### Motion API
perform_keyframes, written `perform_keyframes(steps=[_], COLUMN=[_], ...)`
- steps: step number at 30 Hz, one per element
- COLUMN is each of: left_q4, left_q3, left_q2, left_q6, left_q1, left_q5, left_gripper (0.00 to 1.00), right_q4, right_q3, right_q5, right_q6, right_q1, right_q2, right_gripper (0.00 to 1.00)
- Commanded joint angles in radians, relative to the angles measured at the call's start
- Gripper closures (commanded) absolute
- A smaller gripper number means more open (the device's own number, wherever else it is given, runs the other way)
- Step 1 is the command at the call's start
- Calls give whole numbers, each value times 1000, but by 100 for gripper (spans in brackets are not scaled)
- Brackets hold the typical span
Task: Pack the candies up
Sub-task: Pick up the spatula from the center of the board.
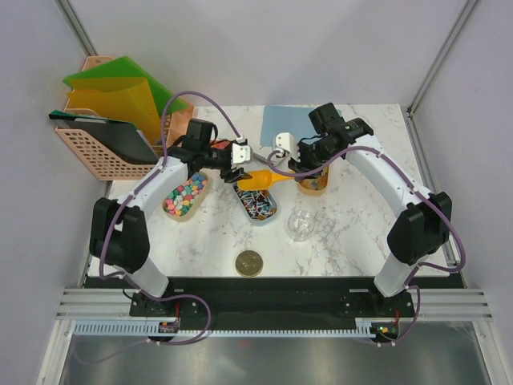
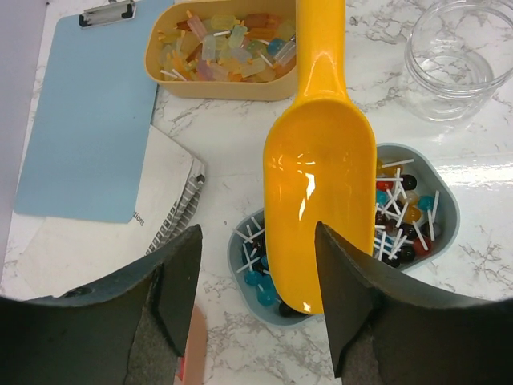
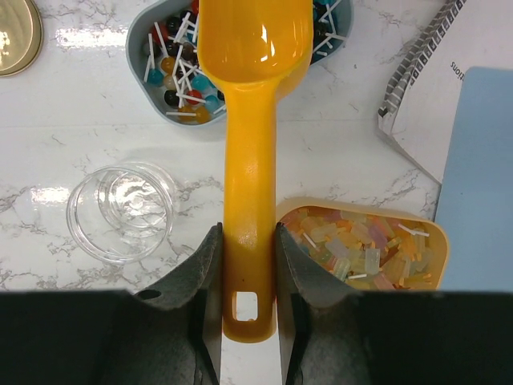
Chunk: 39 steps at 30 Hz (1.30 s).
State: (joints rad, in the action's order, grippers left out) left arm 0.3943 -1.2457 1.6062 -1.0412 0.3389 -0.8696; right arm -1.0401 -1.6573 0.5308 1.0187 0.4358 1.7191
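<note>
My right gripper (image 3: 248, 273) is shut on the handle of the long orange scoop (image 3: 250, 120). The scoop's empty bowl (image 2: 321, 200) lies over the blue-grey tray (image 2: 445, 200), which holds dark, blue and red candies on white sticks (image 2: 401, 220). My left gripper (image 2: 256, 305) stands open at the bowl's tip, with one finger overlapping the scoop and the other clear of it. A yellow tray (image 3: 441, 233) of pale wrapped candies (image 3: 361, 249) sits beside the handle. Pastel candies (image 1: 184, 195) fill a third tray at the left.
A clear empty jar (image 1: 300, 224) stands right of the grey tray, and a round gold lid (image 1: 249, 262) lies near the front edge. A blue clipboard (image 2: 88, 112) and a spiral notebook (image 2: 152, 208) lie at the back. A pink basket (image 1: 100, 152) of folders stands far left.
</note>
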Motion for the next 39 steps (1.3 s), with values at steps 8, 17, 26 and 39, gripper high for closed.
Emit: perform_keyframes(steps=[8,17,26,39], left_q4=[50,228,333,420], left_q3=[-156,-230,-287,-307], left_q2=[121,166,218,235], left_q6=[18,-6,-7,-89], left_q1=[37,46,55,43], left_q5=[-80,-152,-163,-258], left_gripper=[49,58,98,98], right_q4=[12,75,101,107], right_q3=[-38,-13,16,208], right_q5=[60,46,41,469], right_q6=[44,-6,-34,142], right_q1=[37,38,38,-120], right_q2=[-44,-58,-72,-303], right_gripper=[100,100,90,42])
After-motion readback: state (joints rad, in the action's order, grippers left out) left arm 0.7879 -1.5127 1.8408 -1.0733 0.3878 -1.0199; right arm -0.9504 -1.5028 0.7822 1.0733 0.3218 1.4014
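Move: The yellow spatula's bowl is about 5 cm right of the left gripper, 2 cm back and nearly level with it. The lollipop box sits some 5 cm right of that gripper, 5 cm back and 15 cm below. From the right gripper, already pinching the handle, the bowl is about 11 cm left and 2 cm back; the orange candy box is some 5 cm right, 1 cm ahead and 15 cm below. Bring the left gripper about 3 cm right to the spatula's bowl while the right keeps the handle, easing it slightly left. Shut the left fingers on the bowl's forward edge, then open the right to free the handle and lift it some 8 cm, backing off 3 cm. Meanwhile draw the left back and a little down, rolling about 20 degrees in all. ##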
